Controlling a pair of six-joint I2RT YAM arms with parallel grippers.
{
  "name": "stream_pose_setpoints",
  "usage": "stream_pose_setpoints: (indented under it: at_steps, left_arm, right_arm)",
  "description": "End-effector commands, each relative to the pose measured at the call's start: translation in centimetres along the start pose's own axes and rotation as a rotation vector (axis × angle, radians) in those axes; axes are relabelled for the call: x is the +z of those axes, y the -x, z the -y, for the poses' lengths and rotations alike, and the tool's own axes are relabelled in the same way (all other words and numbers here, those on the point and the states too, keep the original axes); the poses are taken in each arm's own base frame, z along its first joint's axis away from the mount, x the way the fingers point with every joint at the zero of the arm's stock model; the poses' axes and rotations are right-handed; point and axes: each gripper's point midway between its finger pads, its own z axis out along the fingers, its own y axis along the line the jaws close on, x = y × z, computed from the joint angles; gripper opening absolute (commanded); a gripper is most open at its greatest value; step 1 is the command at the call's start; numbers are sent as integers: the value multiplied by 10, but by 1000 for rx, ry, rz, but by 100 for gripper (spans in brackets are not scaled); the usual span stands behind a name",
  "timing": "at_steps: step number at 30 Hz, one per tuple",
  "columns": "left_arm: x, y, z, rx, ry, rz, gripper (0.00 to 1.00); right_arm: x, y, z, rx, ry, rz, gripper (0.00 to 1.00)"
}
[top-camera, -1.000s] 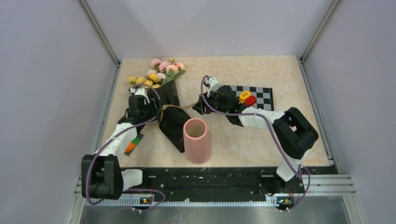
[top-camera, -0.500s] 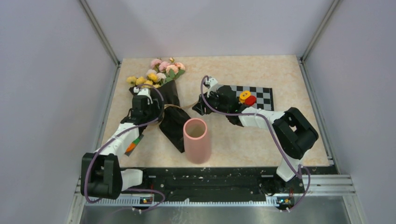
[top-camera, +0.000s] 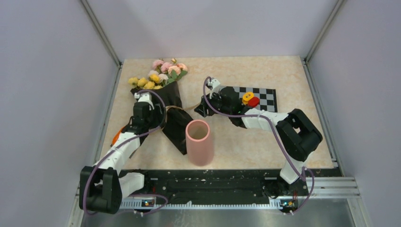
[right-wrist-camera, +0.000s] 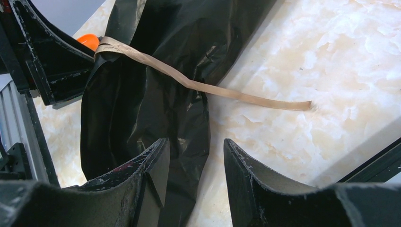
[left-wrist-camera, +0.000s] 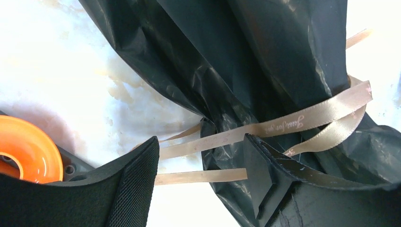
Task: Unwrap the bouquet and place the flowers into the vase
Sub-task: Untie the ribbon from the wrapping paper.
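The bouquet (top-camera: 169, 106) lies on the table, its flowers (top-camera: 161, 74) pointing to the far left and its black wrapping (left-wrist-camera: 236, 61) tied at the waist with tan ribbon (left-wrist-camera: 288, 124). The pink vase (top-camera: 199, 142) stands upright just right of the wrapping's lower end. My left gripper (top-camera: 152, 113) is at the waist from the left. It stands open in the left wrist view (left-wrist-camera: 201, 165), and two ribbon strands cross the gap. On the right side of the waist my right gripper (top-camera: 201, 110) stands open (right-wrist-camera: 194, 163) over the wrapping's edge (right-wrist-camera: 142, 94). A loose ribbon tail (right-wrist-camera: 227, 92) lies ahead of it.
A checkerboard mat (top-camera: 260, 97) with a yellow block (top-camera: 247, 97) and a red block (top-camera: 254, 101) lies behind the right arm. An orange piece (top-camera: 116, 137) shows by the left forearm, the same orange piece (left-wrist-camera: 28, 151) showing beside my left finger. Walls enclose the table.
The left gripper has barely moved at the bouquet's waist, and its jaws have widened. The right arm, the bouquet and the vase have stayed put.
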Motion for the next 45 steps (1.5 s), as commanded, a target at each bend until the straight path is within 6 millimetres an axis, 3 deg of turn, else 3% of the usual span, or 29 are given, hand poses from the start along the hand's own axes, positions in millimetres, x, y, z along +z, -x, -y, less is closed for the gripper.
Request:
stream_pose_setpoints:
  at_steps: [1, 16, 35, 45]
  left_arm:
    - [-4, 11, 1, -21, 2, 70, 70]
    - [-3, 7, -2, -79, 16, 79, 72]
    - [16, 43, 16, 37, -45, 112, 63]
    - [15, 51, 19, 47, -56, 151, 13]
  right_arm:
    - [-4, 22, -7, -12, 29, 53, 47]
    - [-5, 18, -10, 0, 45, 45, 48]
    - [2, 21, -13, -1, 68, 37, 50]
    - [2, 23, -14, -15, 73, 28, 51]
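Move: The ribbon's loose loop, at the paper's left edge, lies about 3 cm ahead of the left hand and a couple of centimetres below, with no sideways offset. Where the ribbon folds round the paper's right edge is some 11 cm to that hand's right and 4 cm ahead; the orange ring is about 14 cm left and 7 cm back, the yellow flowers 16 cm ahead and 5 cm left. From the right hand the loop is roughly 17 cm left, 3 cm ahead, 6 cm below. The ribbon's loose loop by the paper's left edge is what the left fingers go for: still open, they draw back about 1 cm, dip nearly 2 cm, then sweep forward some 3.5 cm towards the loop while rising again, the wrist hardly turning. Over the last bit of that reach they shut most of the way, the tips coming together at the ribbon's strand. ##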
